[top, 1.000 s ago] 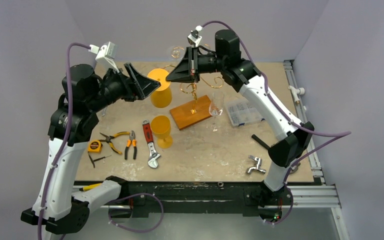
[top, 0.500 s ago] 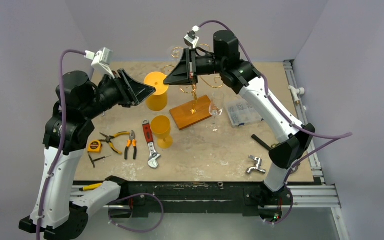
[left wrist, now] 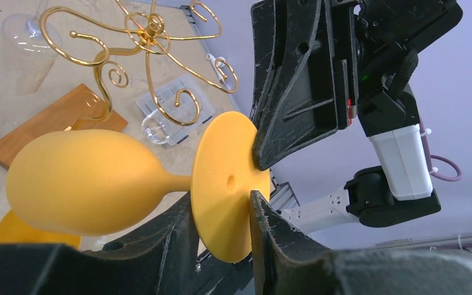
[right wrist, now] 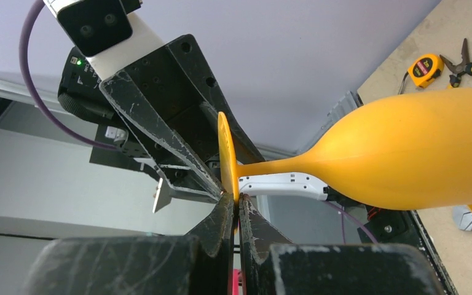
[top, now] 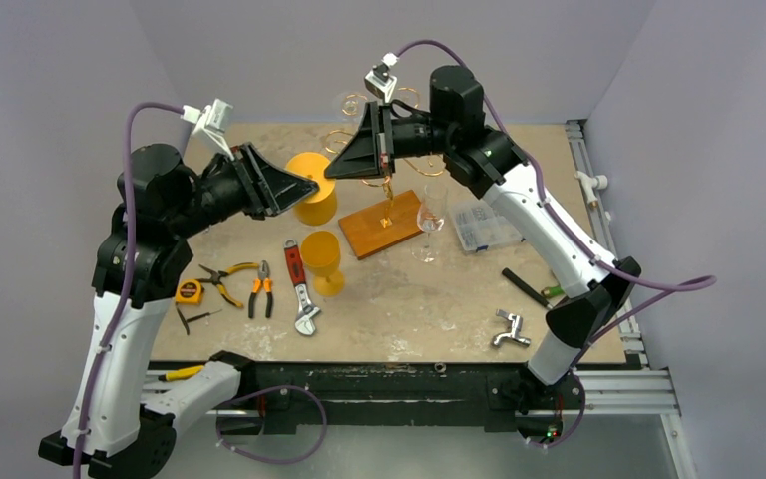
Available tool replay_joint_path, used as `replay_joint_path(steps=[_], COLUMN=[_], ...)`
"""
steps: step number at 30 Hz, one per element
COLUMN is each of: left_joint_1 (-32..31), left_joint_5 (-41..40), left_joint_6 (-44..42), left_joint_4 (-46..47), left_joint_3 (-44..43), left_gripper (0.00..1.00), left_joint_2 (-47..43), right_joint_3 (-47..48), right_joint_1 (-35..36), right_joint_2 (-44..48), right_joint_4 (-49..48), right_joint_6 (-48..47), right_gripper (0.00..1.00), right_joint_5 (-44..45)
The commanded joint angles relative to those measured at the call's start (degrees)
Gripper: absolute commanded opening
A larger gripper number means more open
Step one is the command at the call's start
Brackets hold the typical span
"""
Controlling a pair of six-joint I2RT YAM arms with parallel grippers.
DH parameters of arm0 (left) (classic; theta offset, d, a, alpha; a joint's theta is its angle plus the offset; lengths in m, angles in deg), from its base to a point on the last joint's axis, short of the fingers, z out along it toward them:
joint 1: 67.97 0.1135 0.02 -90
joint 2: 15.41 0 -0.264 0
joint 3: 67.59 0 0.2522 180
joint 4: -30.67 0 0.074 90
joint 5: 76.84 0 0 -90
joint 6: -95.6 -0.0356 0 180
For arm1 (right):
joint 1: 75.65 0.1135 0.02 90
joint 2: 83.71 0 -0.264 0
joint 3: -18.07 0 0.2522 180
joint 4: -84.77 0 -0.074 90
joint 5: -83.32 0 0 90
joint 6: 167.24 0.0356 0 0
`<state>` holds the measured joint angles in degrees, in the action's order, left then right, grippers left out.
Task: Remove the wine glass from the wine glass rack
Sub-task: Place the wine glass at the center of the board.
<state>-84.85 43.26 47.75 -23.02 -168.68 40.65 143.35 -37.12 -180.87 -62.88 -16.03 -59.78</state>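
A yellow wine glass (top: pixel 316 203) hangs upside down in the air, left of the golden wine glass rack (top: pixel 387 185) on its wooden base (top: pixel 384 228). My right gripper (right wrist: pixel 235 203) is shut on the rim of its round foot (right wrist: pixel 226 153). My left gripper (left wrist: pixel 220 200) has come from the other side. Its fingers (left wrist: pixel 264 227) are closing on that same foot (left wrist: pixel 227 184) from both faces. The bowl (left wrist: pixel 80 181) points down, off the rack's curled arms (left wrist: pixel 150 74).
A second yellow glass (top: pixel 321 259) stands on the table. Clear glasses (top: pixel 429 215) hang at the rack. Pliers (top: pixel 259 289), a tape measure (top: pixel 189 291), a wrench (top: pixel 301 289), a clear parts box (top: pixel 484 222) and a metal fitting (top: pixel 509 329) lie around.
My left gripper has stayed at the glass's foot and its jaws have narrowed around it. The right gripper has kept its hold and shifted slightly toward the table's front.
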Motion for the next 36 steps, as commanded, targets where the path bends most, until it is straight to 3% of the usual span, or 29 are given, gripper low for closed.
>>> replay_joint_path(steps=[1,8,15,27,32,36], left_joint_1=[0.19,0.21,0.19,0.23,0.19,0.1], left_joint_5=[2.22,2.43,2.87,2.93,5.26,6.22], left_joint_6=[1.99,2.5,2.61,-2.05,-5.5,-9.67], left_joint_4=[3.12,2.84,2.42,-0.37,-0.38,-0.12], left_joint_3=[0.67,0.84,2.21,2.59,3.36,4.17], left_gripper=[0.31,0.0,0.0,0.0,0.0,0.0], left_joint_2=[-0.9,-1.17,-2.36,-3.12,-3.45,-4.61], right_joint_3=[-0.32,-0.84,-2.58,-3.31,-3.34,-3.3], right_joint_1=[1.08,1.47,1.47,1.35,0.96,0.83], right_joint_2=[2.73,3.33,4.56,5.43,4.89,4.9], right_joint_4=[-3.16,-3.25,-3.45,-2.61,-2.72,-0.32], right_joint_6=[-1.81,-1.79,-1.54,0.24,3.32,3.23], right_gripper=[0.0,0.0,0.0,0.41,0.52,0.54], right_joint_5=[-0.85,-0.34,0.28,0.21,-0.02,1.71])
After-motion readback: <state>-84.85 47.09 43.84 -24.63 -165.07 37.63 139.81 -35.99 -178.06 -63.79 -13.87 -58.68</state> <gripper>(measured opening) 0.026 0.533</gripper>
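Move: The yellow wine glass hangs foot-up from my right fingers. Its foot disc is centred about 3 cm ahead of my left hand and about 3 cm left and 1 cm ahead of my right, level with both. From my left hand, its bowl is some 12 cm down and 3 cm ahead. The standing yellow glass is about 5 cm ahead, 2 cm left and 33 cm down; the rack is about 21 cm ahead and 11 cm right, its middle 22 cm down. I shut my left fingers, already straddling the foot disc, and pinch its near rim while my right hand still holds it. Then I open my right fingers about halfway, easing that hand back 1.5 cm, and keep the left pinch as my left hand goes back about 2 cm and finally sinks some 2 cm. ##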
